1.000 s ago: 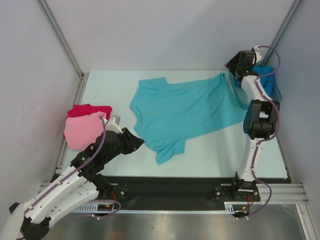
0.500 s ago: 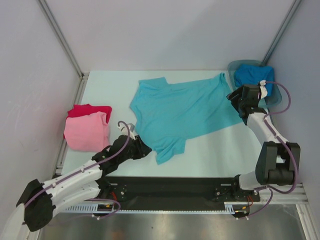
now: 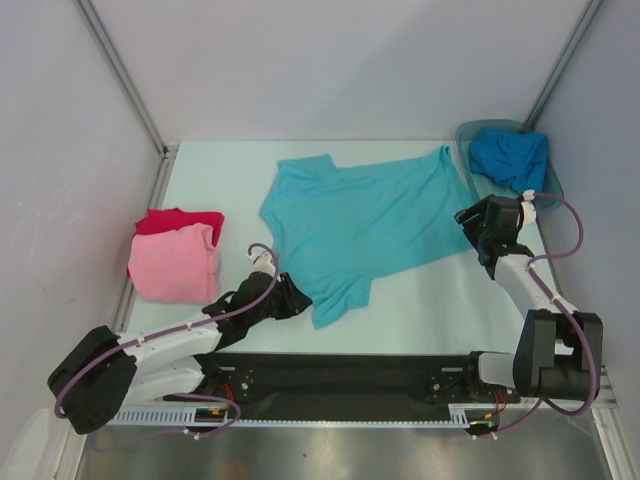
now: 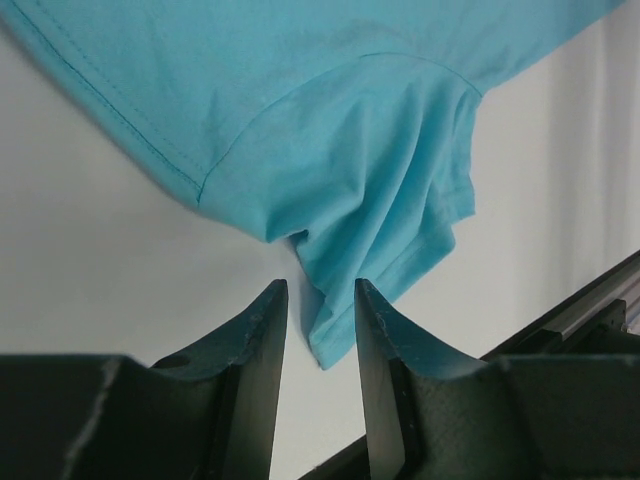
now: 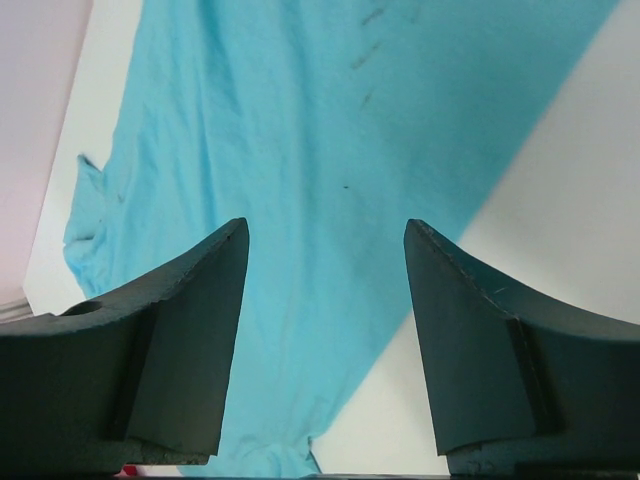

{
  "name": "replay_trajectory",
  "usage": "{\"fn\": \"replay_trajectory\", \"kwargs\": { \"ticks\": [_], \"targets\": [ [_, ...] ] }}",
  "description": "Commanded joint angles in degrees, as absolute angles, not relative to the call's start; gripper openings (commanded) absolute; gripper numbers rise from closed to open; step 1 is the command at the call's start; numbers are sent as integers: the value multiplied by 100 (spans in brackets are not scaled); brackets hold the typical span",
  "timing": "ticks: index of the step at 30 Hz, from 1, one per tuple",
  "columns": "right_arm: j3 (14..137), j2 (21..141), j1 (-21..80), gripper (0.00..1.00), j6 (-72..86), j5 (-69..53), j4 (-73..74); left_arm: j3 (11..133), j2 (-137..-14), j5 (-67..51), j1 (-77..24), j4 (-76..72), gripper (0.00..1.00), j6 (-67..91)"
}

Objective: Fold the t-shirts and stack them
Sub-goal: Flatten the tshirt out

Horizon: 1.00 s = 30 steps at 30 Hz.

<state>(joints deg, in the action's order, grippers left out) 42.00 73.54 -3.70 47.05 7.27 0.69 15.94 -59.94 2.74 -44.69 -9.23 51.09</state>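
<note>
A turquoise t-shirt [image 3: 360,220] lies spread flat mid-table. At the left, a folded pink t-shirt [image 3: 172,262] rests on a red t-shirt [image 3: 180,220]. A deeper blue t-shirt [image 3: 510,158] sits crumpled in the tub at the back right. My left gripper [image 3: 295,300] is low at the turquoise shirt's near sleeve. In the left wrist view it [image 4: 320,290] is open, with the sleeve's tip [image 4: 335,335] lying loose between the fingers. My right gripper [image 3: 470,222] hovers at the shirt's right hem. It [image 5: 326,235] is wide open over the cloth [image 5: 300,120].
The grey translucent tub [image 3: 465,135] stands in the back right corner. Grey walls close in the table on three sides. A black rail [image 3: 340,370] with both arm bases runs along the near edge. Bare white table [image 3: 430,300] shows in front of the shirt.
The right arm swung down from the tub to the turquoise shirt's right hem. The left arm came down and moved slightly right at the near sleeve.
</note>
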Motion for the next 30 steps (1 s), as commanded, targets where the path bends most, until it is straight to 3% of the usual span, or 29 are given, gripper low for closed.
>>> {"fn": "replay_trajectory", "kwargs": {
  "ticks": [1,14,30],
  "targets": [
    [3834,7207,-562,68,4904,651,-333,1643,-6248,246,-4535,-1511,38,5168],
    [3463,7953,-1687,67,5220,422,-597,1758,-7040,132,-4641,-2074,38,5203],
    [4183,9315,-1819,66,5449,624,-809,1767,-7391,53,-4693,-2495,40,5221]
  ]
}}
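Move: The right hand goes for the teal shirt's near hem corner beside the bin, about 13 cm to its right, 1 cm back and some 12 cm below. The bin's middle is about 22 cm ahead, 18 cm to the right and 8 cm below. For the left hand, the near sleeve lies roughly 8 cm right, 1 cm ahead and 4 cm down, with the folded pink shirt some 34 cm left and 10 cm ahead, 2 cm below. The right hand sinks about 10 cm while swinging some 8 cm to the right towards the shirt's near hem corner, first drawing back 3 cm and then returning forward low beside the bin, turning about 15 degrees clockwise with its fingers still wide open. The left hand lowers and then creeps right, a little over 2 cm each way, down towards the near sleeve with its opening unchanged; whether either hand touches cloth can't be seen. ##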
